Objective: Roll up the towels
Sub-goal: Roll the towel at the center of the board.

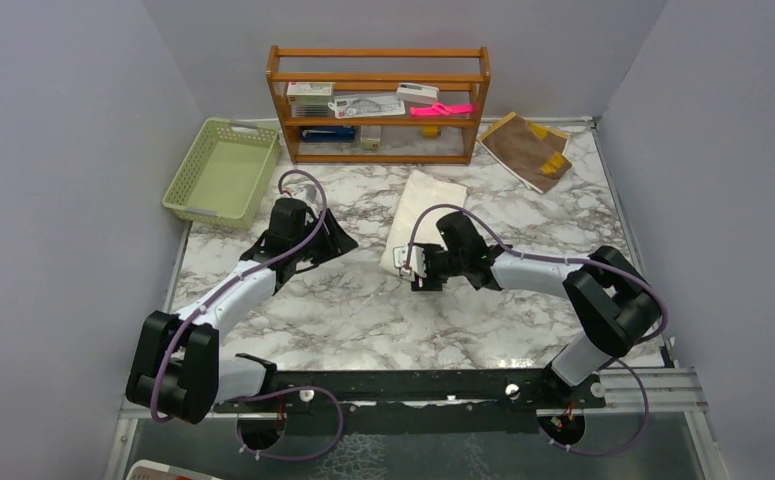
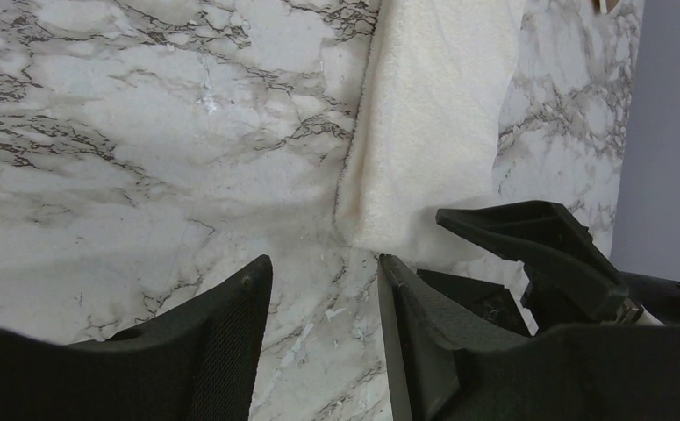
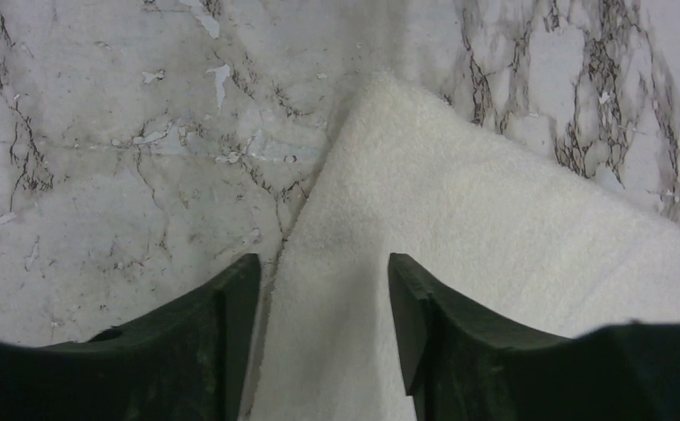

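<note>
The cream-white towel (image 1: 425,212) lies flat in the middle of the marble table, its long side running away from the arms. My right gripper (image 1: 410,266) is low over its near corner. In the right wrist view it is open (image 3: 321,259), one finger over bare marble, the other over the towel (image 3: 494,228), with the towel's edge between them. My left gripper (image 1: 339,240) is just left of that corner, open (image 2: 323,260) over bare marble, the towel (image 2: 433,114) a little ahead. The brown towel with yellow patches (image 1: 526,148) lies at the back right.
A wooden shelf (image 1: 378,100) with small items stands at the back centre. A pale green basket (image 1: 221,172) sits at the back left. Grey walls close in the table on three sides. The right gripper's black body (image 2: 529,246) shows close beside my left fingers.
</note>
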`<state>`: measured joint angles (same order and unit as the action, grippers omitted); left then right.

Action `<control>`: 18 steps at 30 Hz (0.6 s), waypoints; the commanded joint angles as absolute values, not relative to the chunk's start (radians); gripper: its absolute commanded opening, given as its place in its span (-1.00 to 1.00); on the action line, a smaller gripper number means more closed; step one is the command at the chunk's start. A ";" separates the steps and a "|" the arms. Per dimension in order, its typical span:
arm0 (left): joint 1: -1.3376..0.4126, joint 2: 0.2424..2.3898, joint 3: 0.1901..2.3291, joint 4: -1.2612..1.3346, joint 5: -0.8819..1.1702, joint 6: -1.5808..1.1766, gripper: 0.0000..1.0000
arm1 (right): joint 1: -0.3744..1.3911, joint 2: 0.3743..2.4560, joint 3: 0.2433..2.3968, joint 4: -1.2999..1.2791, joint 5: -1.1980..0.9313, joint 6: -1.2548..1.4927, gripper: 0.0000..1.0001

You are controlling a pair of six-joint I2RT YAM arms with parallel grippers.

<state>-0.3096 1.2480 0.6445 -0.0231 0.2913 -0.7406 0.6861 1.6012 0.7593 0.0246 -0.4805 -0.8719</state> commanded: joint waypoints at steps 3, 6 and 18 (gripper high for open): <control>-0.290 1.268 0.652 -0.014 0.340 -0.710 0.01 | 0.698 1.670 0.826 -0.062 -0.455 -0.904 -0.15; -0.283 1.276 0.655 -0.016 0.344 -0.703 0.01 | 0.698 1.681 0.822 -0.072 -0.443 -0.903 -0.19; -0.228 1.325 0.753 -0.110 0.380 -0.606 0.01 | 0.698 1.752 0.895 -0.208 -0.386 -0.833 -0.72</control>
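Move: The towel's near edge runs about 3 cm below the right hand and 1 cm ahead, level with it sideways; the towel's near left corner is some 6 cm to the left and 1 cm ahead. From this hand the towel's middle lies about 8 cm ahead and 1 cm right, its far end 18 cm ahead and 4 cm right, both 3 cm down. From the left hand, the near edge is about 12 cm right, 4 cm back and 10 cm below. The towel's near edge is what the right hand sinks onto, dropping about 2 cm with its half-open fingers straddling it and tipping slightly. Low down, it nearly stops going down and keeps closing its fingers until they pinch the edge a few centimetres in from the near left corner, easing barely half a centimetre forward at the end. The left hand, half open and empty, sinks about 1 cm. ##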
